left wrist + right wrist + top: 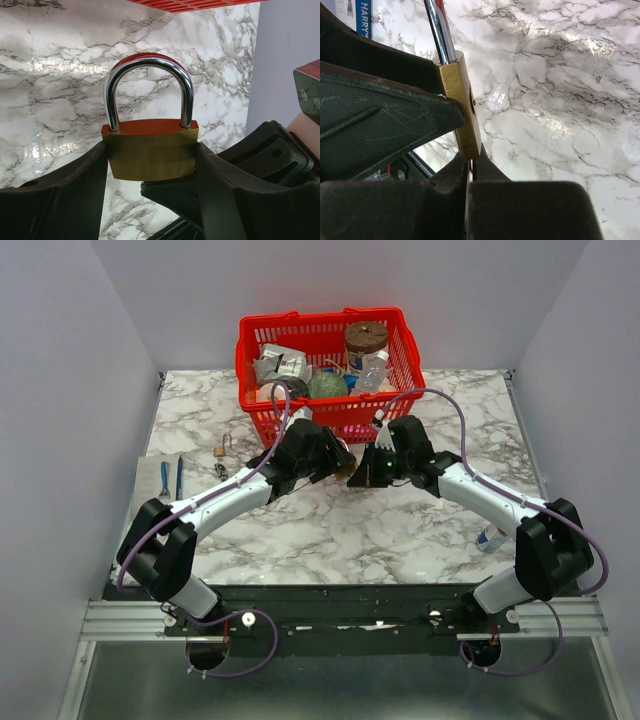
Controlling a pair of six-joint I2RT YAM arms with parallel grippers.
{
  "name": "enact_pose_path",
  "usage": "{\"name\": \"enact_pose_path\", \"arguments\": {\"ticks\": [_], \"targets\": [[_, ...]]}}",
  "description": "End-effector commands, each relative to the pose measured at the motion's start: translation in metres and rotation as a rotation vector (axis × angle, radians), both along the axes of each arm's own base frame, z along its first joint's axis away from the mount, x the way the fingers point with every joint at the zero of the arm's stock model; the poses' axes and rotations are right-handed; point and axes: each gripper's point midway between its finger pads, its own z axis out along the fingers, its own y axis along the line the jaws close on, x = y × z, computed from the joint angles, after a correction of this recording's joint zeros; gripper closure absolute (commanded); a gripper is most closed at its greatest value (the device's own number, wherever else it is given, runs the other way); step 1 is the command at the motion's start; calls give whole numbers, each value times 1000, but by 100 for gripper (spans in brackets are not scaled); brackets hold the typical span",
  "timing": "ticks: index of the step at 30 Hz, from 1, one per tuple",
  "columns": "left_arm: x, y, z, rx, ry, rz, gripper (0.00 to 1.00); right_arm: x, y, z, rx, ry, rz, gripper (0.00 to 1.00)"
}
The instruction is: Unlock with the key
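A brass padlock [150,155] with a closed chrome shackle [148,65] is held above the marble table, shackle pointing away, and my left gripper [151,150] is shut on the sides of its body. Seen edge-on in the right wrist view, the padlock [462,110] has my right gripper [472,162] pressed up under its bottom face. That gripper is shut on the key [471,169], of which only a thin sliver shows between the fingers. From above, both grippers meet at the padlock [346,468] in front of the basket.
A red basket [320,320] full of items stands at the back, just beyond the grippers. On the left of the table lie a small padlock [219,449], a dark bunch of keys [219,470] and blue tools [165,475]. A small bottle [490,538] lies by the right arm.
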Motion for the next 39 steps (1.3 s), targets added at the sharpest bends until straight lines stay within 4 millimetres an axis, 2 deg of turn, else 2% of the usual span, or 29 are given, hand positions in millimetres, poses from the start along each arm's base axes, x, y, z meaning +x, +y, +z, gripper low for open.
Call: {"name": "enact_pose_path", "arguments": {"ticks": [1, 6, 9, 13, 19, 26, 31, 39], "targets": [[-52, -36, 6, -63, 88, -221, 100, 57, 7, 78, 136, -327, -85, 99], [-49, -32, 12, -77, 59, -209, 100, 46, 5, 73, 144, -315, -64, 99], [-49, -37, 24, -130, 8, -232, 100, 35, 9, 78, 184, -325, -19, 99], [-48, -34, 41, -177, -60, -240, 100, 27, 9, 95, 221, -366, 10, 99], [-57, -38, 68, -280, -142, -319, 100, 17, 10, 122, 296, -399, 66, 99], [-67, -34, 96, -343, -245, -382, 100, 7, 7, 144, 365, -420, 108, 99], [-72, -34, 105, -364, -271, -407, 100, 6, 4, 156, 395, -436, 117, 99], [-71, -35, 104, -362, -266, -404, 100, 5, 2, 158, 390, -458, 129, 99]]}}
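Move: The left gripper already holds the brass padlock by its sides, with the shackle pointing away. The key, still pinched by the right gripper, sits at its bottom, about 3 cm back, 1 cm right and 3 cm below the left hand point. The red basket's middle is some 20 cm ahead, 2 cm left and 5 cm lower. From the right hand, the padlock is about 3 cm ahead, 1 cm left and 3 cm up. Lift both grippers together about 9 cm after a brief hold, drifting back a little, and keep the padlock gripped on the left and the key pinched at its bottom on the right. As they rise, tip both sets of fingers upward, the left by some 25 degrees, the right by some 20, so the two wrists roll opposite ways and twist key and padlock against each other. ##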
